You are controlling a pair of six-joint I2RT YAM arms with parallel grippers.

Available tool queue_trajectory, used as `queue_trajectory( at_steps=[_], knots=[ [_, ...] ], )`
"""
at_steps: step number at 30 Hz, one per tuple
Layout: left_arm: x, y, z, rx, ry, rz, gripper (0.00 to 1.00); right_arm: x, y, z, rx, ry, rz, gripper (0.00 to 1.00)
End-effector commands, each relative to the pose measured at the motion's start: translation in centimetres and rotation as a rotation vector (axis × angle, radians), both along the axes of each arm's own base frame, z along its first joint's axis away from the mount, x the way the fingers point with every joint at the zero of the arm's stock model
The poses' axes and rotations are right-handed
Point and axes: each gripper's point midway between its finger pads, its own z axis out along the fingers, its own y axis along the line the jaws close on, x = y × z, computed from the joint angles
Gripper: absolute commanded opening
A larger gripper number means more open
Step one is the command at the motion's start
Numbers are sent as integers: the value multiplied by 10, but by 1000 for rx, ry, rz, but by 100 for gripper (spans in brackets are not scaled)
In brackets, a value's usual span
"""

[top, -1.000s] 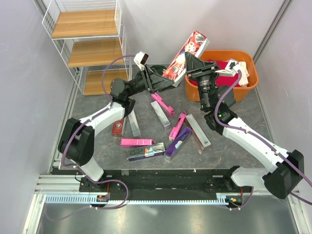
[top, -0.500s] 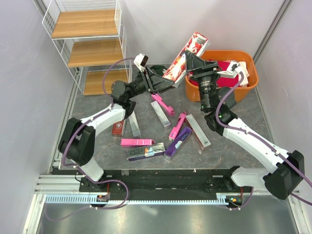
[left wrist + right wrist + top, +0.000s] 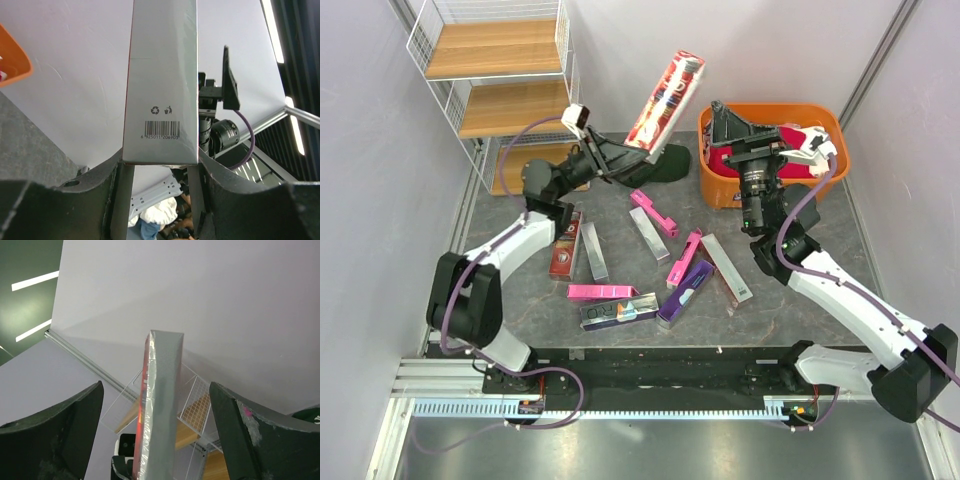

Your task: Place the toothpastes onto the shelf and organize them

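My left gripper [image 3: 632, 155] is shut on the lower end of a dark red and silver toothpaste box [image 3: 666, 98] and holds it upright in the air, right of the white wire shelf [image 3: 495, 70]. In the left wrist view the box's grey barcode side [image 3: 161, 85] stands between my fingers [image 3: 120, 200]. My right gripper [image 3: 728, 128] is open and empty above the orange tub [image 3: 825, 120], apart from the box. The right wrist view shows the box [image 3: 162, 410] ahead of the open right gripper [image 3: 156, 386], with the shelf [image 3: 200, 415] behind. Several toothpastes [image 3: 685, 290] lie on the floor.
The tub holds red and pink boxes [image 3: 790, 162]. Loose boxes on the grey floor include a pink one [image 3: 603, 291], a holographic one [image 3: 620, 312], a dark red one [image 3: 565, 247] and a silver one [image 3: 648, 234]. Walls close in on both sides.
The right gripper let go of the red box and drew back over the tub. The left arm swung the box left and more upright, toward the shelf.
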Motion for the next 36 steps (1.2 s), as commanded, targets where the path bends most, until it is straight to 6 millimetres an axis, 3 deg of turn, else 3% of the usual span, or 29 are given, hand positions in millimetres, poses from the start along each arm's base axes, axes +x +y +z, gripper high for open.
queue_trajectory(
  at_steps=[1, 2, 4, 5, 6, 7, 10, 16, 22, 28, 30, 31, 32, 36],
  knots=[
    [-8, 35, 37, 1, -107, 92, 2, -5, -14, -1, -42, 11, -51, 95],
    [-13, 41, 44, 15, -120, 100, 2, -5, -16, -2, -43, 15, -58, 95],
    [1, 54, 35, 82, -63, 156, 2, -4, -15, -5, -59, 25, -59, 95],
    [-5, 61, 47, 95, -89, 175, 2, -4, -15, -6, -62, 28, -59, 95],
    [0, 71, 48, 124, -113, 224, 2, -4, -16, -6, -65, 29, -60, 95],
    [4, 75, 42, 163, -55, 238, 2, -3, -14, -8, -72, 33, -58, 95],
    [6, 96, 56, 220, -67, 320, 2, -2, -13, -11, -86, 37, -56, 95],
    [3, 152, 107, 186, -110, 459, 2, 0, -5, -19, -132, 43, -35, 98],
    [19, 206, 131, 206, -29, 606, 2, -2, -10, -21, -149, 41, -48, 98],
    [41, 266, 141, 218, 89, 759, 2, 1, -18, -28, -183, 71, -87, 98],
    [55, 287, 134, 213, 146, 795, 2, 2, -20, -30, -186, 80, -97, 98],
    [55, 291, 142, 212, 132, 809, 2, 3, -20, -33, -190, 86, -98, 98],
    [66, 299, 136, 209, 164, 803, 2, 3, -21, -33, -190, 88, -101, 98],
    [83, 317, 139, 201, 178, 829, 2, 6, -19, -35, -203, 94, -102, 98]
  ],
)
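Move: The left hand, holding a toothpaste box by its near end, has the shelf's top board about 26 cm to its left, 17 cm ahead and some 8 cm higher. The middle board is also 26 cm left and 17 cm ahead, but about 18 cm below the hand; the green cap lies some 20 cm ahead, 2 cm to the right and 36 cm down. From the empty right hand the top board is about 40 cm left, 15 cm ahead and nearly level. The left hand keeps its pinch on the near end of the toothpaste box and sweeps about 30 cm left towards the shelf's top board, climbing some 13 cm on the way, bending forward towards the end, and swinging roughly 45 degrees counter-clockwise so the box comes round to point ahead over the board's left side. The right hand, already open and free of the box, stays near its place and sinks about 4 cm, rolling slightly. ##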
